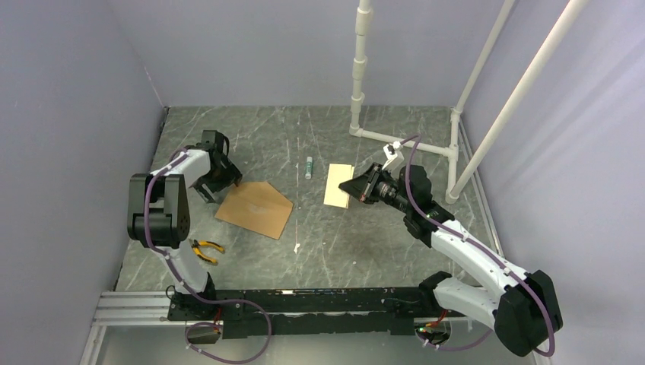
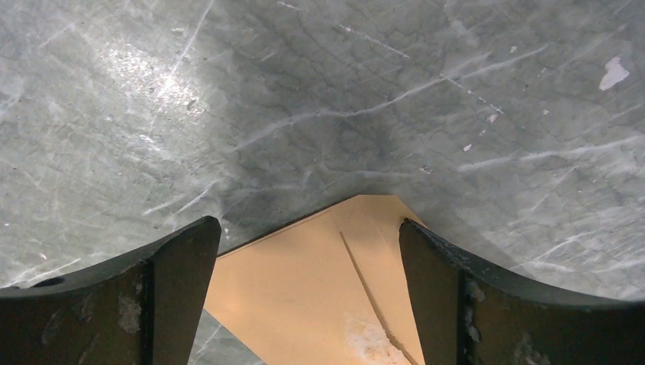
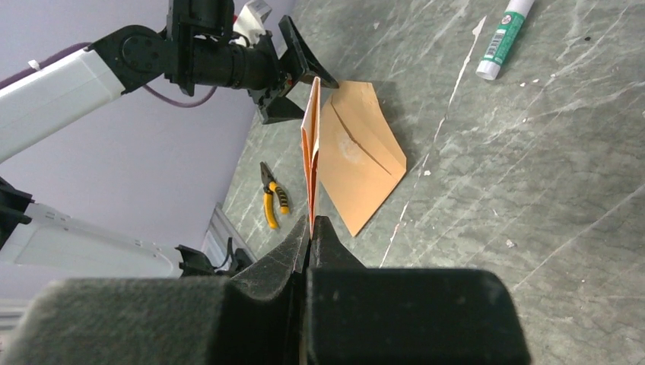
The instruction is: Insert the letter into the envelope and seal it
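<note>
The brown envelope [image 1: 255, 209] lies flat on the table, left of centre, its pointed flap toward the right. My left gripper [image 1: 225, 182] hovers open over its far left corner. In the left wrist view that corner of the envelope [image 2: 319, 289] shows between the spread fingers [image 2: 175, 293], with a diagonal seam visible and no contact. My right gripper [image 1: 353, 186] is shut on the right edge of the pale letter [image 1: 337, 185], right of the envelope. From the right wrist the letter [image 3: 310, 144] appears edge-on, rising from the closed gripper [image 3: 310, 226], with the envelope [image 3: 361, 163] beyond it.
A glue stick [image 1: 309, 167] lies behind the gap between envelope and letter. Yellow-handled pliers [image 1: 205, 249] lie near the left arm's base. A white pipe frame [image 1: 395, 137] stands at the back right. Grey walls close in the sides and back.
</note>
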`<state>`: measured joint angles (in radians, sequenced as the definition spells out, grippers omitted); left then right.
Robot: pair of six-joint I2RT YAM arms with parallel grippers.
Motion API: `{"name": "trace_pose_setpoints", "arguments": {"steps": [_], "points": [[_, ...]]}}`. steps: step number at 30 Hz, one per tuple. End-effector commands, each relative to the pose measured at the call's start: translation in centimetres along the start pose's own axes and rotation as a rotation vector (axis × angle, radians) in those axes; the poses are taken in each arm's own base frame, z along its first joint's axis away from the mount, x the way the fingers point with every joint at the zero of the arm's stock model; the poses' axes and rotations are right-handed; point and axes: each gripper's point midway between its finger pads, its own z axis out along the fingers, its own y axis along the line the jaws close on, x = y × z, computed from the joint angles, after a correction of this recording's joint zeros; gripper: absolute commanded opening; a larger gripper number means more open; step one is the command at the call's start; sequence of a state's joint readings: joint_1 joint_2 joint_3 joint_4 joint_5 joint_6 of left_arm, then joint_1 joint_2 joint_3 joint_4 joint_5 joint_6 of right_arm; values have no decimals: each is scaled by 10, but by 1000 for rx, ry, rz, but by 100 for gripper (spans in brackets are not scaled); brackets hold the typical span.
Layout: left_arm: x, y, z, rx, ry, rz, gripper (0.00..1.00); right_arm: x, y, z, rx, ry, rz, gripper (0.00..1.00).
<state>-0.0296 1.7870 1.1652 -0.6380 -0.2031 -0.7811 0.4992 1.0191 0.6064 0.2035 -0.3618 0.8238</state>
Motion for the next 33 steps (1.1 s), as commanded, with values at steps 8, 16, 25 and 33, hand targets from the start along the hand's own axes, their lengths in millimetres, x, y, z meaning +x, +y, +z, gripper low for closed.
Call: {"name": "trace_pose_setpoints", "arguments": {"steps": [8,16,25,33], "points": [[51,-33,3,150,151,80,88,2,3,-3,-5,17,-29,0],[100,-67,-14,240,219,236,85,16,-7,2,15,76,1,0],[113,-119,-64,519,218,380,86,55,-31,17,28,223,6,0],[65,-86,-96,324,12,273,91,67,-32,54,41,326,-75,0]]}}
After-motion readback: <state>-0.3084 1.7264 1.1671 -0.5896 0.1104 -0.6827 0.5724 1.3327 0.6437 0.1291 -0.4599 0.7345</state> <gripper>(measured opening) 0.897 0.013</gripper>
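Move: The envelope's middle lies about 12 cm to the right of the low left hand and 7 cm back, just below it; its far left corner is at that hand's right finger. The pliers stand some 20 cm back and 3 cm left of the left hand, the glue stick about 9 cm ahead and 32 cm right. From the right hand, still pinching the letter, the envelope is roughly 37 cm left, 3 cm ahead and 20 cm down, the glue stick 18 cm ahead and 18 cm left. Bearing on the envelope's far left corner with its open fingers, the left hand drags it about 15 cm right towards the letter, swivelling nearly 30 degrees clockwise, then lifts some 3 cm and comes free. The right hand keeps its pinch on the letter and sinks, slowly and then faster, some 10 cm, easing slightly left towards the envelope. ##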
